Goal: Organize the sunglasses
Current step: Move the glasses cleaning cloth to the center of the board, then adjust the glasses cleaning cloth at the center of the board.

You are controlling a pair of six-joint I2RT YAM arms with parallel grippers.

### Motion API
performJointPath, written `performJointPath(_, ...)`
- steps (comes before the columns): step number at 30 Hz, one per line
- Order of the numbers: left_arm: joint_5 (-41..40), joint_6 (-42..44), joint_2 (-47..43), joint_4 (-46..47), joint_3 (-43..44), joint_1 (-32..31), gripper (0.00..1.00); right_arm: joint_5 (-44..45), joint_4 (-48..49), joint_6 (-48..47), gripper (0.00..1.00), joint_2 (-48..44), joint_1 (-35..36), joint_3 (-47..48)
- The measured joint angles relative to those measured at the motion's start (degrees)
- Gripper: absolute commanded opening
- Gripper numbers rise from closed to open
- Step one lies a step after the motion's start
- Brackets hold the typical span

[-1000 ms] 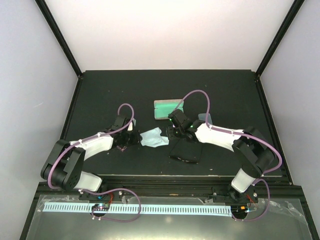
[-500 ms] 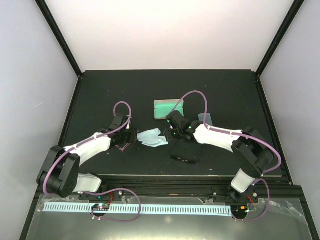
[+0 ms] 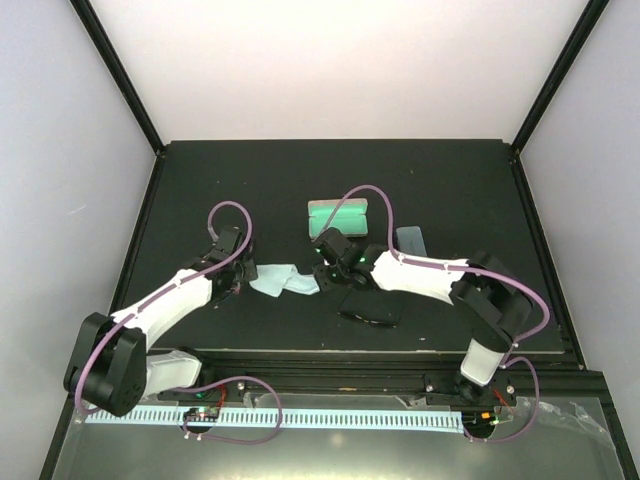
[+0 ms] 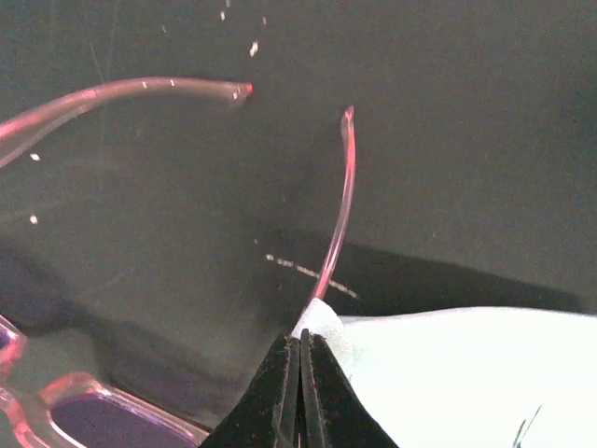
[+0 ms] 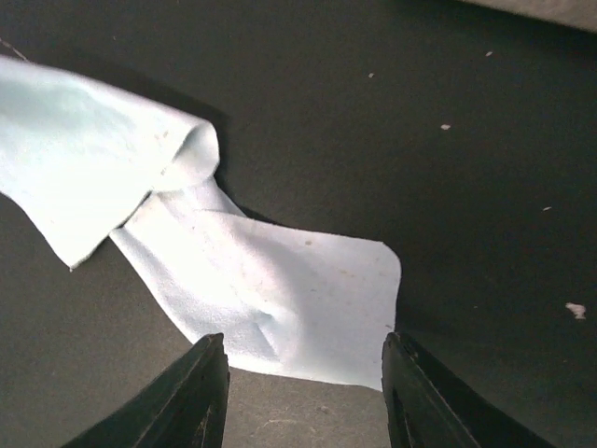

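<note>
The pink sunglasses (image 4: 338, 201) lie on the black table, their thin temple arms spread and part of the frame (image 4: 56, 415) at the lower left of the left wrist view. In the top view the left arm mostly hides them. My left gripper (image 4: 300, 338) (image 3: 237, 277) is shut on a corner of a light blue cloth (image 4: 448, 373) (image 3: 283, 280), right beside one temple arm. My right gripper (image 5: 303, 369) (image 3: 325, 274) hovers open over the cloth's other end (image 5: 280, 299), its fingers either side of it. A black glossy shape (image 3: 372, 306), seemingly the black-framed sunglasses, lies under the right forearm.
An open case with a teal lining (image 3: 338, 218) stands behind the right gripper. A closed grey-blue glasses case lies to the open case's right. Raised black table edges (image 3: 150, 215) run along the sides, with bare dark tabletop at the back.
The left gripper closed on the cloth's corner and drew it leftward. The right gripper followed to the left and now sits over the cloth's right end, its jaws slightly narrower.
</note>
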Motion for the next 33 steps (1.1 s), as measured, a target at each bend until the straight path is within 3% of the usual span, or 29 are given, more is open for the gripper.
performJointPath(9, -5.5, 0.2, -0.6, -2.6, 1.5, 2.0, 0.02, 3.1, -5.2, -1.7, 0.47, 6.7, 3.4, 5.0)
performJointPath(16, -3.2, 0.8, -2.6, -3.2, 1.5, 2.8, 0.31, 9.4, -10.0, -0.8, 0.48, 8.0, 3.8, 6.0)
performJointPath(21, 2.7, 1.0, -6.0, -2.8, 1.5, 2.8, 0.39, 7.3, -9.9, -0.2, 0.49, 5.2, 3.8, 4.7)
performJointPath(28, 16.4, 1.9, -8.4, 2.8, 0.5, 2.7, 0.39, -5.5, -5.5, 1.0, 0.48, -0.7, 7.5, -0.9)
performJointPath(33, 26.0, 1.5, -5.0, 8.1, -1.9, 2.3, 0.38, -7.8, -4.7, 4.1, 0.47, -0.6, 10.3, -5.0)
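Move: The left hand already pinches the left corner of the pale cloth, raised some 4 cm off the board; the cloth's middle lies about 9 cm to its right and 1 cm back, the pink glasses roughly 4 cm to its left and level with it. The open right hand hovers over the cloth's right end, the middle 8 cm to its left and level. From there the open case is about 15 cm ahead and 5 cm right, the black sunglasses 6 cm back and 13 cm right. Still pinching the cloth corner, the left hand draws it about 3 cm farther left, then opens and lets go, rising and swinging some 10 cm back to the right over the cloth, its fingertips tilting to point rightward. The right hand, staying half open, dips 3 to 4 cm by the cloth's right end, lifts a little, then pulls back about 10 cm towards the base, away from the cloth, sinking again. ##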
